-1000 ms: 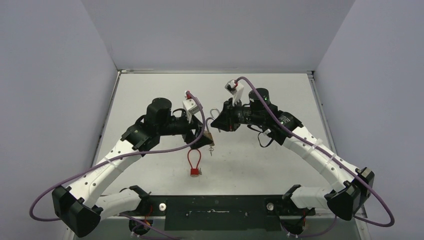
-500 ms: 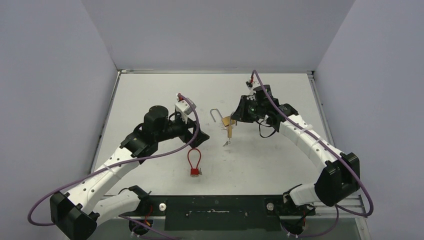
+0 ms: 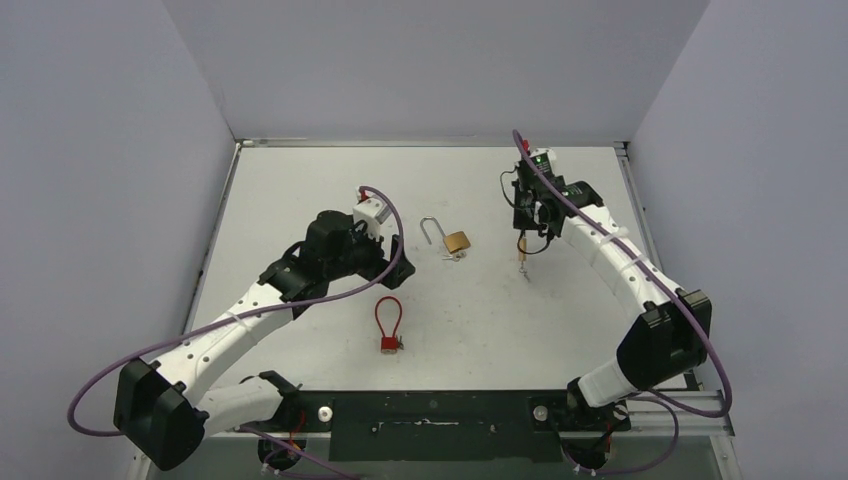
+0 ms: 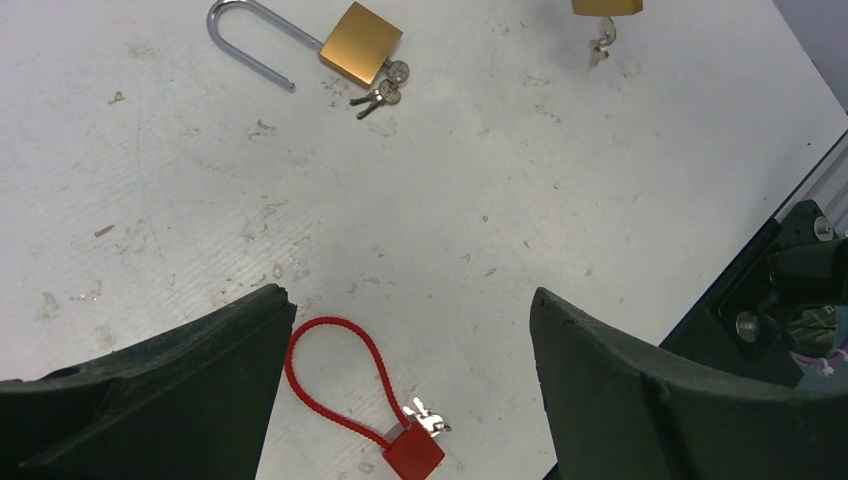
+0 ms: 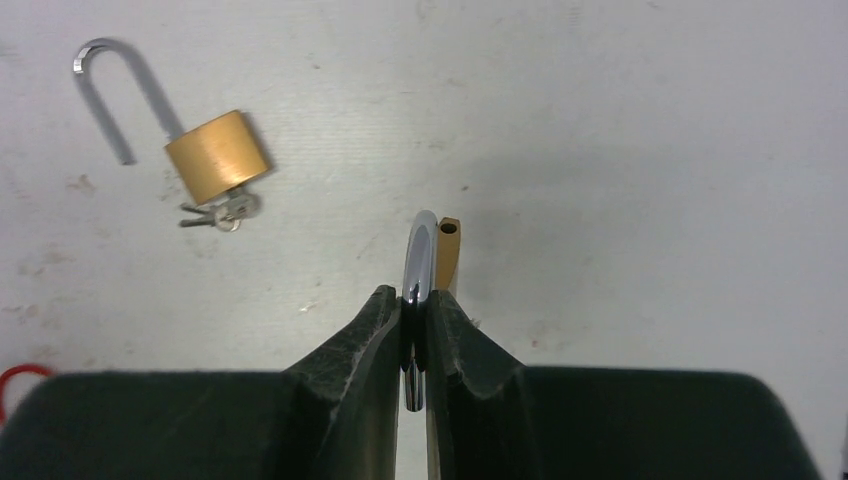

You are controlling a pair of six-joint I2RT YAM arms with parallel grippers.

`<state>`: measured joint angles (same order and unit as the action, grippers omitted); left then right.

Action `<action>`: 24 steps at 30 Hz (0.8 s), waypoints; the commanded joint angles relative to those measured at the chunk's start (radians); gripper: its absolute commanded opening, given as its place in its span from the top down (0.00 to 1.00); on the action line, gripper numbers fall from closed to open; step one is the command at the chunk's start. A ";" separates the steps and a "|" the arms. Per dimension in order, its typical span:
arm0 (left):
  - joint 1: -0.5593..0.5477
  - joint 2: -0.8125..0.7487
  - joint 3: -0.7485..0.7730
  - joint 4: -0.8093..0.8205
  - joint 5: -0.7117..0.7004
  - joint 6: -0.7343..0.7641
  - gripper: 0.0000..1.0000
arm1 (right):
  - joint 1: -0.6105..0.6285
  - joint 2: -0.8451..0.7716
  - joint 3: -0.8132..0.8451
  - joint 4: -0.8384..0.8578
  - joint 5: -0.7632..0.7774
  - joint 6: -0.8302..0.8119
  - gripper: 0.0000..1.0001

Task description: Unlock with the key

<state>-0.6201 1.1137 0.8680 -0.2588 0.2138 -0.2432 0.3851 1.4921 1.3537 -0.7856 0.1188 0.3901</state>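
My right gripper [image 5: 413,300] is shut on the chrome shackle [image 5: 421,250] of a brass padlock [image 5: 449,255], which it holds above the table. That held padlock [image 3: 521,246] hangs at the right of the top view, and its key [image 3: 524,270] dangles below it. The key [image 4: 600,47] also shows at the top of the left wrist view. My left gripper [image 4: 410,300] is open and empty over the table. A second brass padlock [image 3: 456,241] lies in the middle of the table with its shackle [image 4: 250,40] swung open and its keys [image 4: 380,90] at the body.
A red cable lock [image 4: 415,452] with small keys [image 4: 428,415] lies on the table just below the left fingers and shows as the red lock [image 3: 388,325] in the top view. The table's near edge and black base rail [image 3: 430,415] run along the front.
The right arm has carried its held padlock from the middle to the right. The left gripper has opened slightly wider and moved a little to the left.
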 commanded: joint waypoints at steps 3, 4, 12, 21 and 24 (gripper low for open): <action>0.009 0.007 0.019 -0.012 -0.105 -0.061 0.15 | 0.004 0.107 0.079 -0.093 0.295 -0.100 1.00; 0.011 0.003 0.015 -0.013 -0.108 -0.068 0.14 | 0.003 0.124 0.078 -0.099 0.321 -0.093 1.00; 0.018 -0.031 -0.009 -0.051 -0.174 -0.098 0.14 | 0.025 0.288 0.137 -0.092 0.383 -0.077 1.00; 0.032 -0.066 -0.037 -0.069 -0.226 -0.145 0.13 | 0.125 0.488 0.269 -0.073 0.316 -0.063 0.99; 0.034 -0.078 -0.048 -0.068 -0.225 -0.151 0.13 | 0.157 0.535 0.305 -0.069 0.299 -0.052 0.97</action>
<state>-0.5938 1.0691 0.8314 -0.3294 0.0078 -0.3668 0.4984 1.9869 1.5894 -0.8757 0.4328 0.3218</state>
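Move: The right hand holds a brass padlock by its shackle. The bare table spot that it goes for is some 3 cm ahead of it, about 1 cm to its right and 15 cm below. The other, opened padlock lies about 5 cm ahead and 10 cm to the right hand's left, its keys some 2 cm ahead and 10 cm left. From the left hand, that spot is about 10 cm ahead, 23 cm right and 15 cm below. The right arm keeps its pinch on the shackle and lowers the padlock about 10 cm towards the bare table to the right of the opened padlock, working some 4 cm forward; it first swings about 5 cm right, then comes back left by as much, while the hand rolls some 25 degrees left side down and tips a little more downward. The empty left hand, fingers still wide open, drifts about 4 cm left and slightly down, turning some 15 degrees counter-clockwise. ##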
